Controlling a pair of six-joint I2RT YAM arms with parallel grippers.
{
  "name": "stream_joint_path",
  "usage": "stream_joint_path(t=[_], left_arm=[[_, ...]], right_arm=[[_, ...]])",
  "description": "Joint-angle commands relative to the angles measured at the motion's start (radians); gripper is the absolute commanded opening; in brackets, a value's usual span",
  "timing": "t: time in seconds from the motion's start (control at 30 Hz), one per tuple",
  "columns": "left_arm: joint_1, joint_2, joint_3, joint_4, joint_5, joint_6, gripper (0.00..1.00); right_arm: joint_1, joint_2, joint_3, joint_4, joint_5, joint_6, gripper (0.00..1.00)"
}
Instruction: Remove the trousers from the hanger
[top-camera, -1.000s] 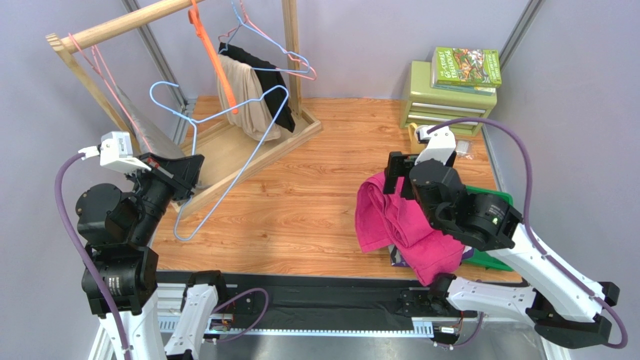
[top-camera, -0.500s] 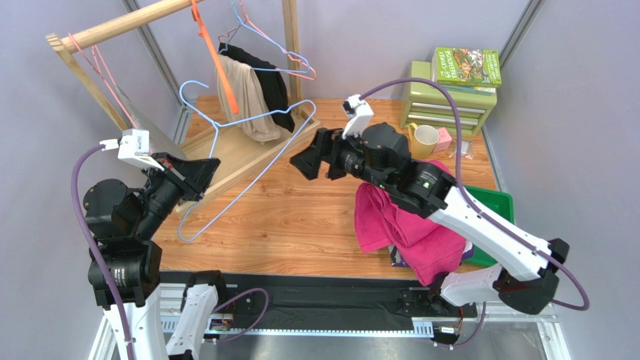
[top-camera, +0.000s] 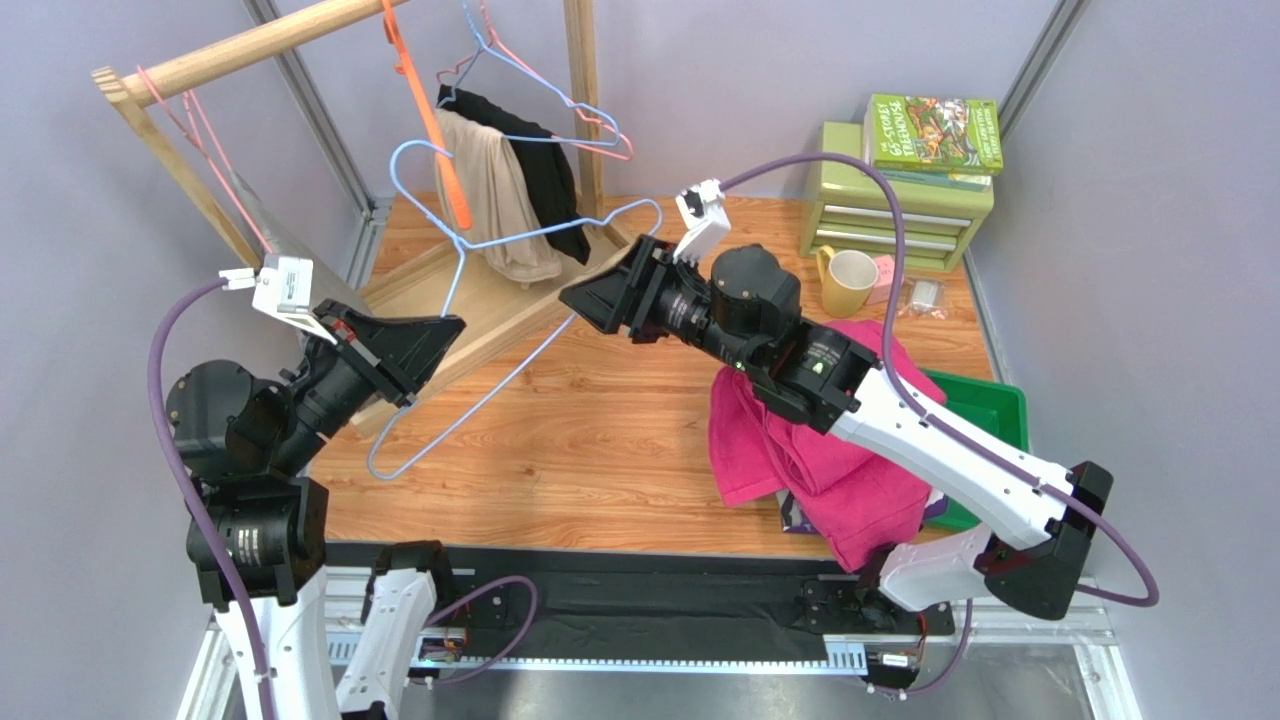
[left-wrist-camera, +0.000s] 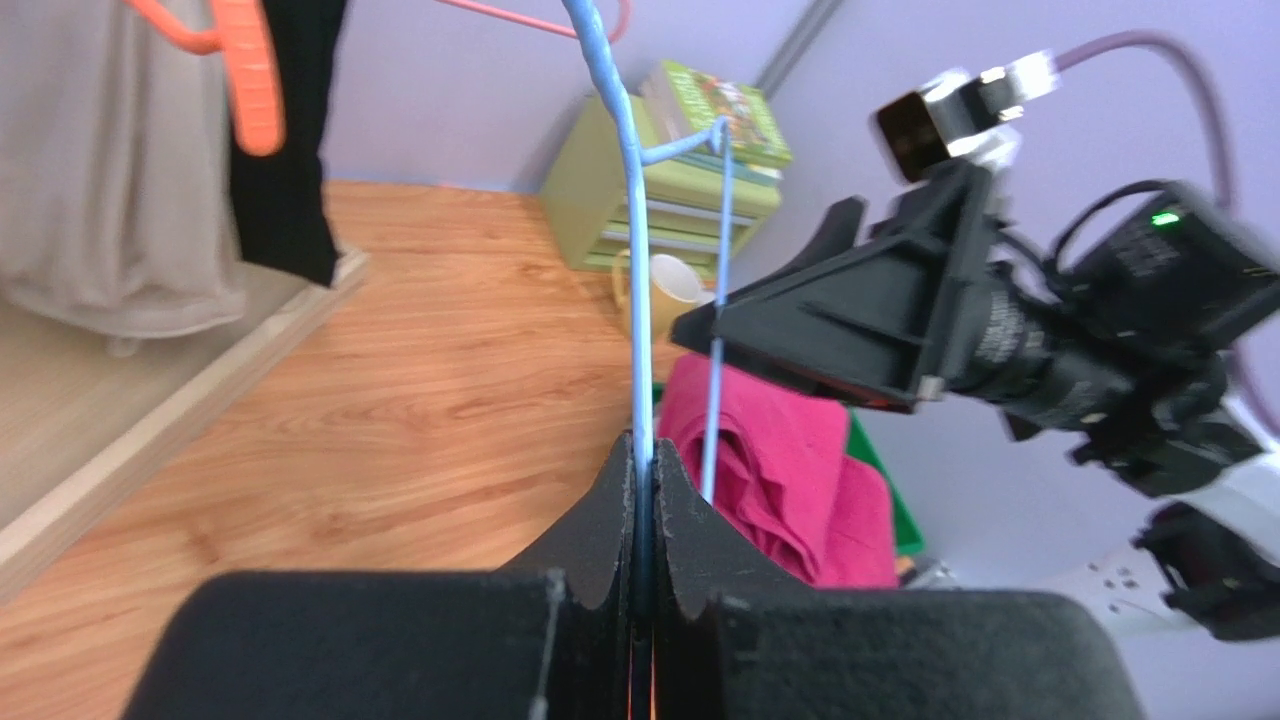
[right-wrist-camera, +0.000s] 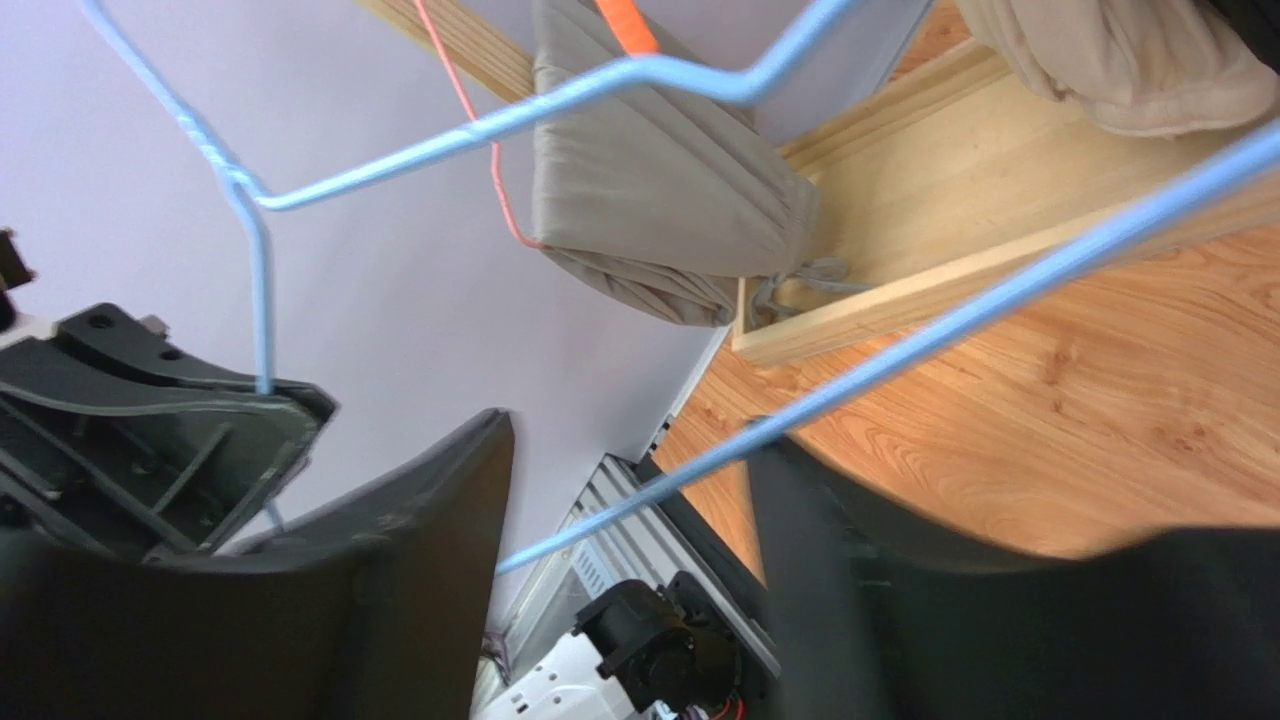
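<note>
My left gripper (top-camera: 433, 348) is shut on the wire of a bare light-blue hanger (top-camera: 526, 237), which it holds tilted in the air in front of the rack. In the left wrist view the jaws (left-wrist-camera: 646, 450) pinch that wire (left-wrist-camera: 637, 255). My right gripper (top-camera: 589, 297) is open at the hanger's other side, and the blue wire (right-wrist-camera: 684, 483) runs between its fingers (right-wrist-camera: 428, 555) without being pinched. The magenta trousers (top-camera: 804, 450) lie crumpled on the table at the right, over a patterned edge of the camouflage pair (top-camera: 792, 519).
A wooden rack (top-camera: 496, 300) stands at the back left with beige (top-camera: 489, 195) and black (top-camera: 549, 188) garments, an orange hanger (top-camera: 428, 113) and pink hangers. At the right are a green drawer box (top-camera: 887, 203) with a book, a mug (top-camera: 852, 278) and a green tray (top-camera: 992, 405).
My right arm swung left from above the magenta trousers to the hanger, and its jaws have narrowed around the wire. My left gripper moved the hanger slightly to the right.
</note>
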Motion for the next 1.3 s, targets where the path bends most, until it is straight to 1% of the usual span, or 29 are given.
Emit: stream_joint_path(t=[0.0,0.03,0.07,0.13,0.17,0.2,0.23,0.27,0.33,0.6,0.7,0.9,0.93,1.1,1.27], left_arm=[[-0.001,-0.007,-0.046,0.168,0.174,-0.117,0.0],[-0.001,-0.007,-0.068,0.188,0.187,-0.133,0.0],[-0.001,-0.007,-0.079,0.238,0.218,-0.155,0.0],[-0.001,-0.004,-0.112,0.292,0.249,-0.228,0.0],[-0.001,0.0,-0.125,0.359,0.284,-0.254,0.0],[-0.001,0.004,-0.135,0.396,0.304,-0.316,0.0],[-0.001,0.008,-0.158,0.436,0.324,-0.349,0.0],[-0.001,0.016,-0.169,0.518,0.36,-0.379,0.0],[-0.002,0.027,-0.189,0.585,0.393,-0.457,0.0],[-0.047,0.048,-0.178,0.795,0.491,-0.576,0.0],[-0.07,0.05,-0.154,0.827,0.514,-0.599,0.0],[-0.097,0.056,-0.119,0.863,0.565,-0.637,0.0],[-0.122,0.051,-0.117,0.864,0.569,-0.633,0.0],[-0.15,0.039,-0.103,0.86,0.606,-0.611,0.0],[-0.177,0.03,-0.086,0.855,0.637,-0.593,0.0]], right_arm=[[0.005,-0.107,-0.139,0.191,0.092,0.113,0.39],[0.004,-0.124,-0.163,0.199,0.11,0.122,0.31],[0.004,-0.139,-0.204,0.211,0.129,0.133,0.18],[0.004,-0.174,-0.231,0.21,0.167,0.13,0.06],[0.004,-0.182,-0.243,0.209,0.179,0.128,0.0],[0.004,-0.196,-0.248,0.202,0.193,0.13,0.0],[0.004,-0.197,-0.246,0.199,0.196,0.127,0.0],[0.004,-0.197,-0.243,0.185,0.198,0.124,0.0],[0.004,-0.194,-0.226,0.164,0.205,0.119,0.0],[-0.001,-0.216,-0.22,0.084,0.279,0.156,0.0],[-0.011,-0.219,-0.226,0.081,0.275,0.17,0.0],[-0.03,-0.188,-0.176,0.058,0.224,0.167,0.0],[-0.03,-0.181,-0.166,0.05,0.219,0.167,0.0],[-0.047,-0.153,-0.11,0.004,0.195,0.151,0.0],[-0.061,-0.145,-0.087,-0.033,0.172,0.142,0.0]])
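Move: Right between the right hand's open fingers, within a couple of centimetres ahead and below, runs the lower bar of the empty blue hanger. From the left hand, which already grips the hanger's side, that stretch of bar is about 15 cm to the right and 7 cm ahead, at much the same height. The beige trousers on the rack hang some 25 cm ahead of the right hand, 13 cm left and 20 cm lower; the pink trousers lie level with it, about 28 cm to its right and 35 cm below. Closing on the hanger's lower bar, the right hand pinches it while sliding some 5 cm to its right, dipping and coming back up, then keeps hold and ends about 3 cm higher. The left hand keeps its grip and carries its side of the hanger about 8 cm back and 7 cm right, rising 4 cm and turning some 45 degrees clockwise. ##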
